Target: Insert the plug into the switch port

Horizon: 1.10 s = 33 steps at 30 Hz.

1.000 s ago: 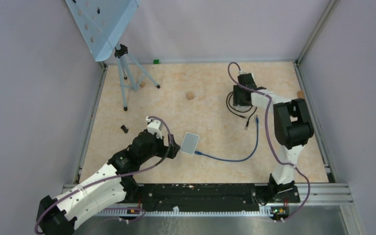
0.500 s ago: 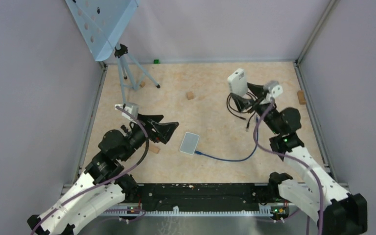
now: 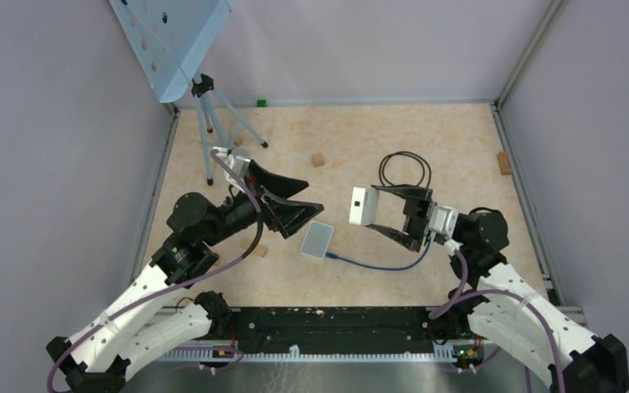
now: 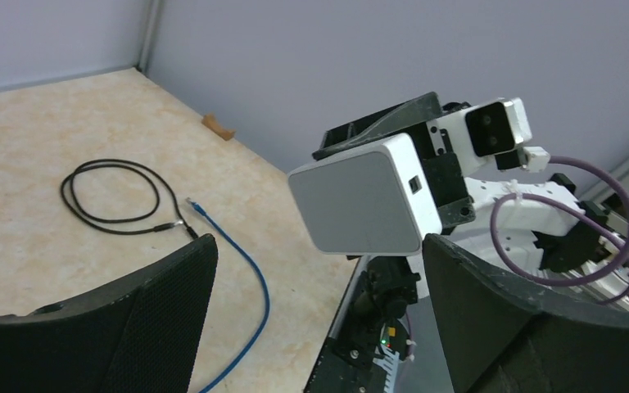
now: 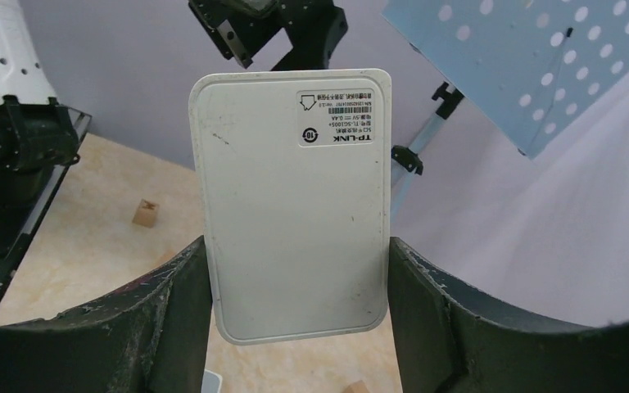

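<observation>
My right gripper (image 3: 375, 209) is shut on the white switch (image 3: 363, 205) and holds it in the air over the table's middle. In the right wrist view the switch (image 5: 295, 205) sits between both fingers, label side facing the camera. My left gripper (image 3: 314, 196) hangs open just left of it, nothing between its fingers. Seen from the left wrist, the switch (image 4: 364, 196) floats beyond the left gripper (image 4: 319, 241). The blue cable (image 3: 381, 264) lies on the table; its free plug (image 4: 194, 205) rests beside a black cable's end.
A second white box (image 3: 318, 240) lies flat under the left gripper, with the blue cable's other end at its corner. A black cable coil (image 3: 401, 168) lies behind. Small wooden blocks (image 3: 318, 160) are scattered. A tripod with a blue perforated panel (image 3: 172, 41) stands back left.
The right arm carried the switch from the back of the table forward and left to the middle. The left gripper rose and swung right toward it, still open.
</observation>
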{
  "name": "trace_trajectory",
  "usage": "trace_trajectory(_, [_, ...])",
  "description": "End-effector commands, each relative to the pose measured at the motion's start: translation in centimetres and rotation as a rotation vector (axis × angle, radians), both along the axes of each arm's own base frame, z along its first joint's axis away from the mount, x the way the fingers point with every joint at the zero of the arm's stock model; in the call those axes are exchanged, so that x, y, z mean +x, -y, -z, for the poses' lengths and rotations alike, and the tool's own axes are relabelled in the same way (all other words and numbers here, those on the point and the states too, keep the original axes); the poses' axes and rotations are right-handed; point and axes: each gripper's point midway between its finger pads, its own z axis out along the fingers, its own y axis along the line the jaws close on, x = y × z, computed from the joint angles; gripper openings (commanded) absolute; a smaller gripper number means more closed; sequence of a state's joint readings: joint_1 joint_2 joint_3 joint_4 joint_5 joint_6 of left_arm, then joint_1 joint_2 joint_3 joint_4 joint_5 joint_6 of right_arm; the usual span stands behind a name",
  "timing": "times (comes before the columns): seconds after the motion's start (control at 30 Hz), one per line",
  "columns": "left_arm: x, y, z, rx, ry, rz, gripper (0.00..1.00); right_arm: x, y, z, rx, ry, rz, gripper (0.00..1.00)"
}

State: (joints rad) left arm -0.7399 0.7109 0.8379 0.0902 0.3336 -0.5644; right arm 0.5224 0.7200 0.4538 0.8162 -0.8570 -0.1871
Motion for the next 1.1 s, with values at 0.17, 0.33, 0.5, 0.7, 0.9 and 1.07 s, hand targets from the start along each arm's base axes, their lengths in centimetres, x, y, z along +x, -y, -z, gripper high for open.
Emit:
trace_trajectory(0.17, [-3.9, 1.8, -2.7, -0.087, 0.092, 0.249, 0.99, -3.1, -1.1, -2.5, 0.021, 0.152, -0.136, 0.05])
trace_trajectory(0.33, [-3.2, 2.9, -2.4, -0.030, 0.097, 0.209, 0.99, -2.3, -2.4, -2.0, -0.002, 0.090, -0.127, 0.02])
trace_trajectory(0.5, [-3.3, 3.7, -1.5, 0.015, 0.143, 0.186, 0.99, -1.5, -2.1, -3.8, 0.135, -0.050, -0.107, 0.01])
trace_trajectory(0.7, [-4.5, 1.8, -3.4, -0.047, 0.397, 0.132, 0.99, -1.4, -1.9, -5.0, 0.313, -0.475, -0.241, 0.00])
trace_trajectory(0.9, [-6.9, 1.9, -4.9, -0.026, 0.693, 0.218, 0.99, -5.6, -2.3, -4.9, 0.235, -0.583, -0.506, 0.00])
trace_trajectory(1.07, [-8.9, 2.8, -4.6, -0.022, 0.824, 0.348, 0.98, -9.9, -1.5, -5.3, 0.120, -0.554, -0.725, 0.00])
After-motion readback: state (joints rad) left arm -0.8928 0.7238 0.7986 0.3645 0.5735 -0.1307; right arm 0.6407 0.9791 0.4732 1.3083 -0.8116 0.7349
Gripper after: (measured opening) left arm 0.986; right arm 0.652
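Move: The switch hangs in the right gripper, its middle practically at the right hand point. From the open left gripper it lies about 12 cm to the right, roughly level in height and reach. Below the left gripper on the table, some 38 cm down, the blue plug lies about 2 cm right and 1 cm nearer the base, and the grey pad about 3 cm ahead and straight below sideways. From the right hand the left gripper is about 12 cm to the left, level in reach. Bring the left gripper back about 6 cm, rising a little, fingers wide open; go some 4 cm right towards the switch, then ease off slightly, rolling the forward side up some 35 degrees and turning a bit clockwise. Keep the right gripper's hold and carry the switch 3 cm left, then up and back, rolling its forward side down and swinging it counter-clockwise. ##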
